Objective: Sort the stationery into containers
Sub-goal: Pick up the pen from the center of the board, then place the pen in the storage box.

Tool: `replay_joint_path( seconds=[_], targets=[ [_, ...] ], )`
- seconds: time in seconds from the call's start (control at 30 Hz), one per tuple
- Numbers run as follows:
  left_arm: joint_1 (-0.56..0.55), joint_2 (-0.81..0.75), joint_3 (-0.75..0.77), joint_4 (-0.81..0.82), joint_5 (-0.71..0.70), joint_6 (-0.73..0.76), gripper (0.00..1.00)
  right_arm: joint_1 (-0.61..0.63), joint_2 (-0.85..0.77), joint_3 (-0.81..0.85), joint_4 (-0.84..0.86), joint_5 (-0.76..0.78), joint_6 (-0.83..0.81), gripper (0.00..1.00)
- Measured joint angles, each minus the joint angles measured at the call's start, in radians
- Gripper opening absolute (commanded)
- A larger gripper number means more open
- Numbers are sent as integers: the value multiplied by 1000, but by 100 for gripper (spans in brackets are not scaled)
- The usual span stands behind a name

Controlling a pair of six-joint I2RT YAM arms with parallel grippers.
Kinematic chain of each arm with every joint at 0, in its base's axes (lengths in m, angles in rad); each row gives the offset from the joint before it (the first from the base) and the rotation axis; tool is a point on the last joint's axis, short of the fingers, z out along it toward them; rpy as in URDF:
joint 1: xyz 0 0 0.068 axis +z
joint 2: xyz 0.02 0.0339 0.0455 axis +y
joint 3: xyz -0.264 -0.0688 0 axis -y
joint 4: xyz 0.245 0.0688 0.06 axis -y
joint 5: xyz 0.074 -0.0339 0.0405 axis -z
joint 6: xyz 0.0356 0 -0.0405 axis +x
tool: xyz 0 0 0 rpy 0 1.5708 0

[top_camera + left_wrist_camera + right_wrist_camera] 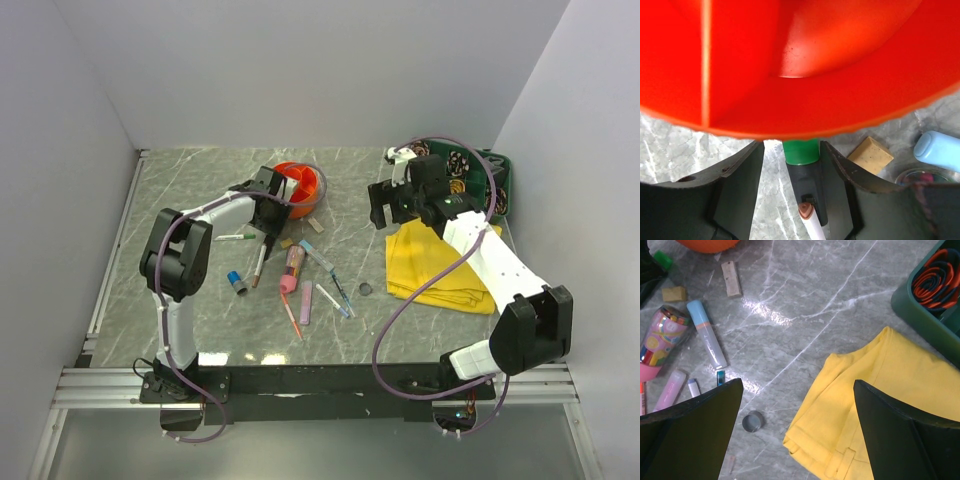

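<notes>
My left gripper (272, 208) is low beside the round orange organiser (300, 183), whose rim (840, 75) fills the top of the left wrist view. A dark marker with a green cap (807, 185) lies between its fingers, against the right one, with a gap on the left. A white pen with a brown tip (810, 215) crosses it. My right gripper (797, 384) hangs open and empty over the table, between the dark disc (753, 421) and the yellow cloth (880, 400). The pink tube (660, 342), a blue-capped marker (707, 335) and small erasers (674, 293) lie loose.
The green tray (497, 180) stands at the back right, behind the cloth (440, 265). A blue cap (237, 282), a green pen (235, 237) and a pink marker (305, 302) lie on the marble table. Grey walls close in on three sides.
</notes>
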Motion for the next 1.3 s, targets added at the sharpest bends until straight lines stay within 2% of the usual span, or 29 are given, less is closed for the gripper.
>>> replay_joint_path(
  seconds=[0.17,0.5,0.67,0.77,0.9,1.03,1.13,1.2,1.3],
  targets=[
    [0,13,-3,0,4,-2,48,0,-2,-6,-1,0,0,100],
    [-1,2,-27,29,28,-11,12,0,-6,-6,-1,3,0,100],
    [1,-51,-27,-32,36,-3,1,0,-11,-6,0,8,0,100],
    [10,-107,43,-92,86,6,1,0,-11,-6,-1,8,-1,99],
    [24,-208,135,-53,185,23,1,0,-10,0,-2,11,-3,99],
    [59,-344,32,206,330,18,1,0,-4,18,-2,12,-4,98],
    [106,-414,-200,596,452,-29,1,0,1,30,0,15,-8,98],
    [131,-382,-279,776,494,-54,1,0,2,33,1,20,-10,98],
    [151,-261,-285,962,518,-80,1,0,3,33,1,32,-14,98]
  ],
)
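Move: The black pen with the green cap lies between the left hand's open fingers, its middle about 1 cm back from the hand point and 1 cm lower. From that hand the orange container is some 8 cm ahead, 6 cm to the right and 3 cm higher; the wooden block is about 1 cm back and 4 cm right, and the brown-tipped pen 7 cm back and 2 cm left, both slightly lower. From the right hand the black pen is roughly 3 cm ahead, 23 cm left and 18 cm below. The left hand eases down about 1 cm over the black pen and closes its fingers, pinching it near where the green cap meets the body, then draws back a little over 1 cm before climbing fast, some 20 cm, clear of the container's near side. Near the top it reaches forward and to the right towards the container, sinking about 3 cm at the end, while the wrist swings the fingers up and forward and dips the hand's left side, nearly 60 degrees of turn in all, the grip kept. ##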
